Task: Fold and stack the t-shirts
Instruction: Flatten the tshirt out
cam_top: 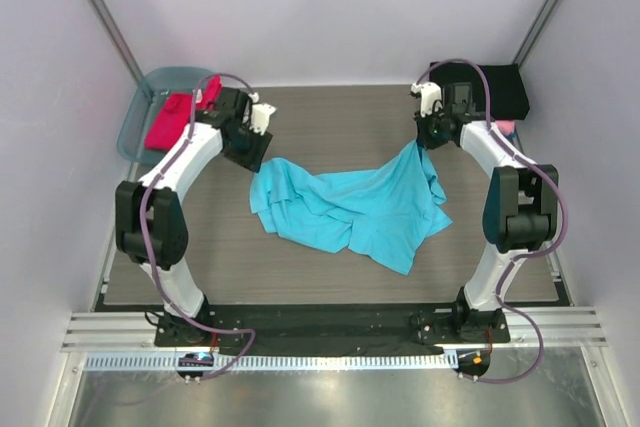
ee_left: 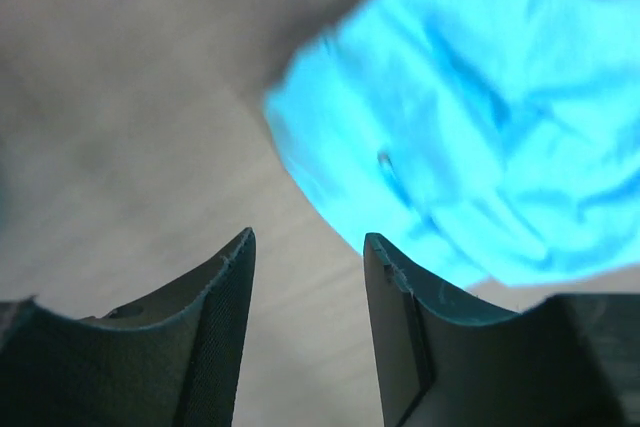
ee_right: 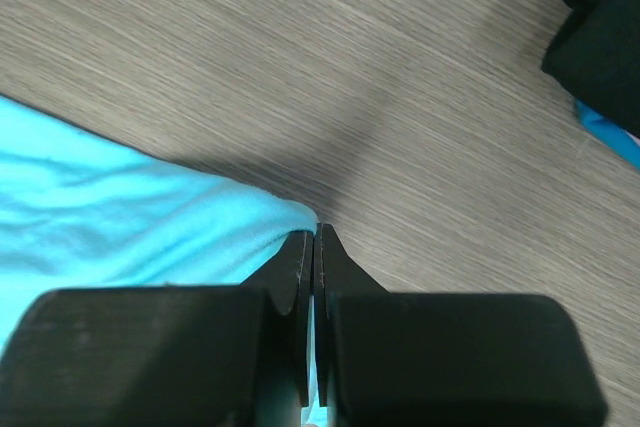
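Note:
A turquoise t-shirt [cam_top: 350, 209] lies crumpled and spread across the middle of the table. Its far right corner is lifted by my right gripper [cam_top: 424, 143]. In the right wrist view that gripper [ee_right: 316, 234] is shut on a fold of the turquoise cloth [ee_right: 120, 222]. My left gripper [cam_top: 250, 155] hovers by the shirt's left edge. The left wrist view shows it open [ee_left: 307, 239] with only bare table between its fingers and the turquoise shirt [ee_left: 480, 137] just ahead to the right. A red-magenta t-shirt [cam_top: 170, 119] sits in the tub. A black t-shirt [cam_top: 492, 89] lies folded at the back right.
The translucent blue-grey tub [cam_top: 142, 107] stands at the back left corner, against the wall. A pink bit of cloth [cam_top: 507, 128] shows beside the black shirt. The black shirt [ee_right: 605, 32] lies ahead and to the right of my right gripper. Walls enclose the table on three sides.

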### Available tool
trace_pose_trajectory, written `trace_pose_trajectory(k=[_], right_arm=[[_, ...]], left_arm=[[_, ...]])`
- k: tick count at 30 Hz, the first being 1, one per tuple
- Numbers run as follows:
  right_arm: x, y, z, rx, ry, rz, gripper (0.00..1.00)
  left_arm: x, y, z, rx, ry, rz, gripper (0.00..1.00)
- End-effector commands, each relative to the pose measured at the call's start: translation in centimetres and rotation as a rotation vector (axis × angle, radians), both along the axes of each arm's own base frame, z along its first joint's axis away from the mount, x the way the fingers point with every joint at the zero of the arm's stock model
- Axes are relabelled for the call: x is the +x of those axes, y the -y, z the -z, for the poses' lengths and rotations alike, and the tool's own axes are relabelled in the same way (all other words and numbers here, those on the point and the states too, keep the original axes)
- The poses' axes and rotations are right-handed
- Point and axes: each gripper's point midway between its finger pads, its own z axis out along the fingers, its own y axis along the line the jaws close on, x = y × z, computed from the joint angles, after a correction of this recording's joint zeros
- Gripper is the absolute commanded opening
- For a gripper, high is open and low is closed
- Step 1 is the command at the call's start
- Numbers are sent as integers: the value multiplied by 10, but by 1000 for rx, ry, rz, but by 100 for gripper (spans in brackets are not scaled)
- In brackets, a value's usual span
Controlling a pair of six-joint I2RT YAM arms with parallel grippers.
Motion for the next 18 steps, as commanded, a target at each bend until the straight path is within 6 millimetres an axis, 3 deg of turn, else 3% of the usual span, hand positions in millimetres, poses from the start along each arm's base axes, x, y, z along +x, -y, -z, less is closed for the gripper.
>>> trace_pose_trajectory(k=[1, 6, 9, 18], right_arm=[[13, -11, -25, 56, 70, -24, 1], [12, -16, -16, 89, 38, -16, 1], [13, -16, -14, 93, 33, -18, 1], [17, -15, -16, 79, 33, -24, 1]], left_arm=[[-60, 3, 15, -64, -209, 1, 48], [-74, 0, 37, -56, -282, 14, 49], [-80, -9, 62, -9, -339, 25, 49], [-77, -17, 95, 5, -402, 14, 50]])
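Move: Down and behind the empty left hand lies the t-shirt's near-left corner, about 10 cm back, 2 cm to the right and 12 cm below. The red shirt in the bin is some 22 cm ahead and 17 cm left of that hand, about 8 cm lower. The t-shirt's pinched end, in the right fingers, lies roughly 38 cm to its right and 7 cm ahead. From the right hand the near-left corner is about 37 cm left, 17 cm back and 10 cm lower. Sinking about 9 cm while drawing back some 8 cm, the left hand closes in on the t-shirt's near-left corner; the backward travel comes first, then mostly descent. Its fingers swing some 20 degrees to point almost straight down and stay half open, with no clear touch on the cloth yet. The right hand keeps its pinch on the far-right end, barely shifting. ##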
